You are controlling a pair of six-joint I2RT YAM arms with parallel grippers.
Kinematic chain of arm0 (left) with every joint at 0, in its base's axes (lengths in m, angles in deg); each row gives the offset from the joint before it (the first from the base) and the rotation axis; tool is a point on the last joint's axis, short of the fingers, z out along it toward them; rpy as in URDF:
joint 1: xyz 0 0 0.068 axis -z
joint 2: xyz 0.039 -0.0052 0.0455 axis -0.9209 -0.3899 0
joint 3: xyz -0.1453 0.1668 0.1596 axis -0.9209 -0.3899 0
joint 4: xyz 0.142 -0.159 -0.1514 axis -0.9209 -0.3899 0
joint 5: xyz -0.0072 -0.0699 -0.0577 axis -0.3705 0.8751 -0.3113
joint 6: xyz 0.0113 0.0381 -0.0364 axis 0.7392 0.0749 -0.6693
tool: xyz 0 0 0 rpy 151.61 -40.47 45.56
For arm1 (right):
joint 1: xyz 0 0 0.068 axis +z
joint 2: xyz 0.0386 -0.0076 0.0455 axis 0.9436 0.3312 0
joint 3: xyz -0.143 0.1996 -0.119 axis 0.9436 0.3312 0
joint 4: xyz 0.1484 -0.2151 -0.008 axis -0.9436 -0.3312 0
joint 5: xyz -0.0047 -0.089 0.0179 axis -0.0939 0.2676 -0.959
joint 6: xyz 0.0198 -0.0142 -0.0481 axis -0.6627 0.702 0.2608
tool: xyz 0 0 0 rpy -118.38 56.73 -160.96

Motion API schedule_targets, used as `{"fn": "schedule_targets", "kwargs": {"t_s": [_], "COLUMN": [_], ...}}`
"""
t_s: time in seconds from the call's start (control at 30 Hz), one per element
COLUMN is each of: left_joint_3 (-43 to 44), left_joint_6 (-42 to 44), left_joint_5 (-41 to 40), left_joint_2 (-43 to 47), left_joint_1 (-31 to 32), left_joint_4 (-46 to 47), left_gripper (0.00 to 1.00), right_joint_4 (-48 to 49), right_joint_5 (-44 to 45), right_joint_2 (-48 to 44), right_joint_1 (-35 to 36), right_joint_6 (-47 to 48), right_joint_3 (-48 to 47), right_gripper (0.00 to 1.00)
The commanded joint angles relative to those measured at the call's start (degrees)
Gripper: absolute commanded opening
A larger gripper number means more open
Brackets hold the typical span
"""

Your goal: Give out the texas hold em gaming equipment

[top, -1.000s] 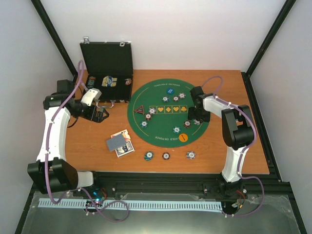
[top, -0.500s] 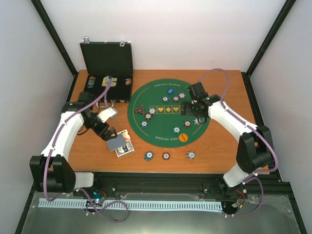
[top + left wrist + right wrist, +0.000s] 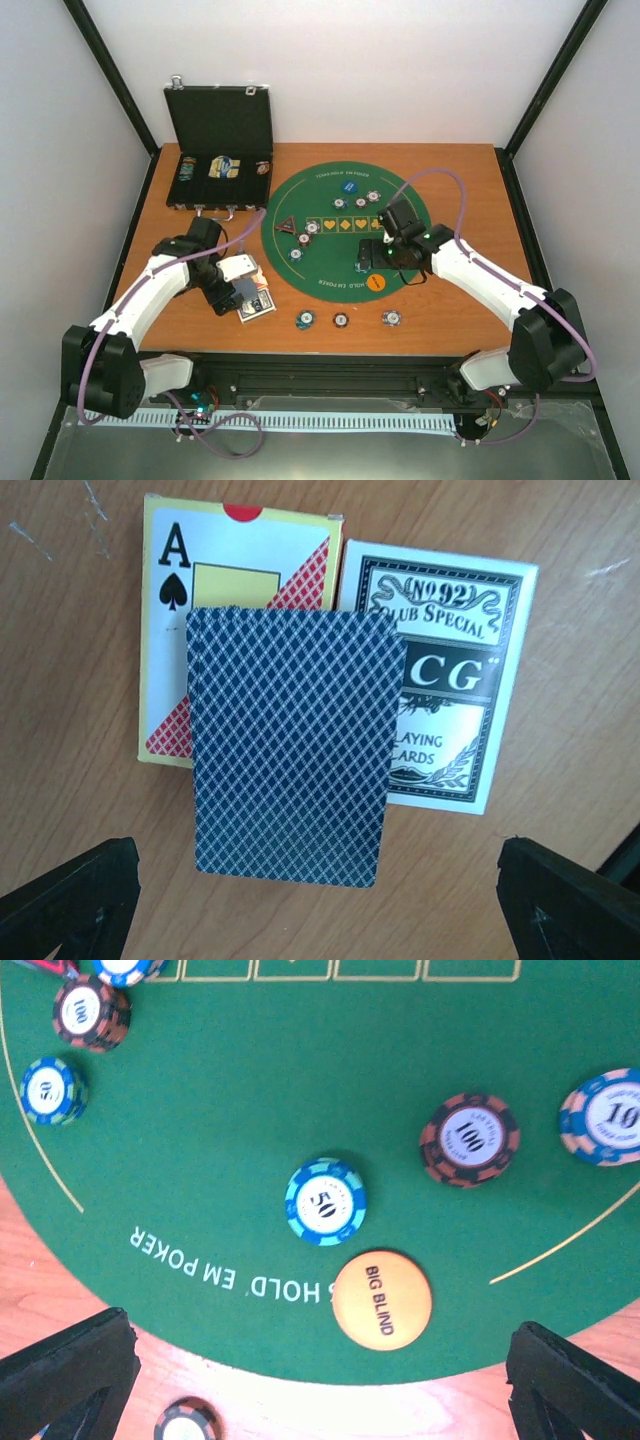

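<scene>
A deck of blue-backed playing cards [image 3: 290, 745] lies on two card boxes, a yellow-red one [image 3: 215, 570] and a white one [image 3: 455, 680]. My left gripper [image 3: 320, 910] hangs open just above the deck, a finger on either side and nothing held; in the top view the left gripper [image 3: 243, 288] covers part of the deck. My right gripper [image 3: 320, 1385] is open over the green mat [image 3: 220, 1130], above a blue 50 chip [image 3: 326, 1201] and the orange BIG BLIND disc [image 3: 382, 1299]. In the top view the right gripper [image 3: 372, 256] hovers beside the orange disc [image 3: 375, 283].
More chips lie on the mat [image 3: 300, 270], with a blue disc [image 3: 349, 186] and a dark triangular token [image 3: 287, 226]. Three chips [image 3: 341, 320] sit on the wood near the front edge. The open black case [image 3: 220, 125] stands at the back left.
My left arm swung from beside the case forward to over the cards. My right arm came toward the mat's near edge and its jaws opened wider.
</scene>
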Motion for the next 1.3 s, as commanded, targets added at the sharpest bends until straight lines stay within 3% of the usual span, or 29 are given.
{"fn": "schedule_targets", "kwargs": {"t_s": [0.0,1.27], "left_joint_3": [-2.43,-11.43], "left_joint_6": [2.98,9.89], "left_joint_5": [-3.30,-7.83], "left_joint_2": [2.18,-0.79], "left_joint_1": [0.82,0.90], "left_joint_4": [5.60,15.24], "left_gripper": [1.00,1.00], "right_joint_4": [1.55,1.03], "right_joint_5": [-1.07,-0.88], "right_joint_2": [-1.55,-1.63], "right_joint_1": [2.12,6.57], "right_joint_6": [-1.31,-2.47], "right_joint_3": [1.31,0.52], "right_gripper": [1.00,0.99]}}
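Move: The blue deck lies about 3 cm ahead of the left hand, 3 cm to its right and 7 cm below. Around it, also on the table, the red card box is some 6 cm ahead and 6 cm right of that hand, the white card box level with it and 7 cm right. From the right hand the deck is about 33 cm left, roughly level, 11 cm lower. Wide open, the left hand sinks about 5 cm, edging left, towards the blue deck; the right eases left-back. ##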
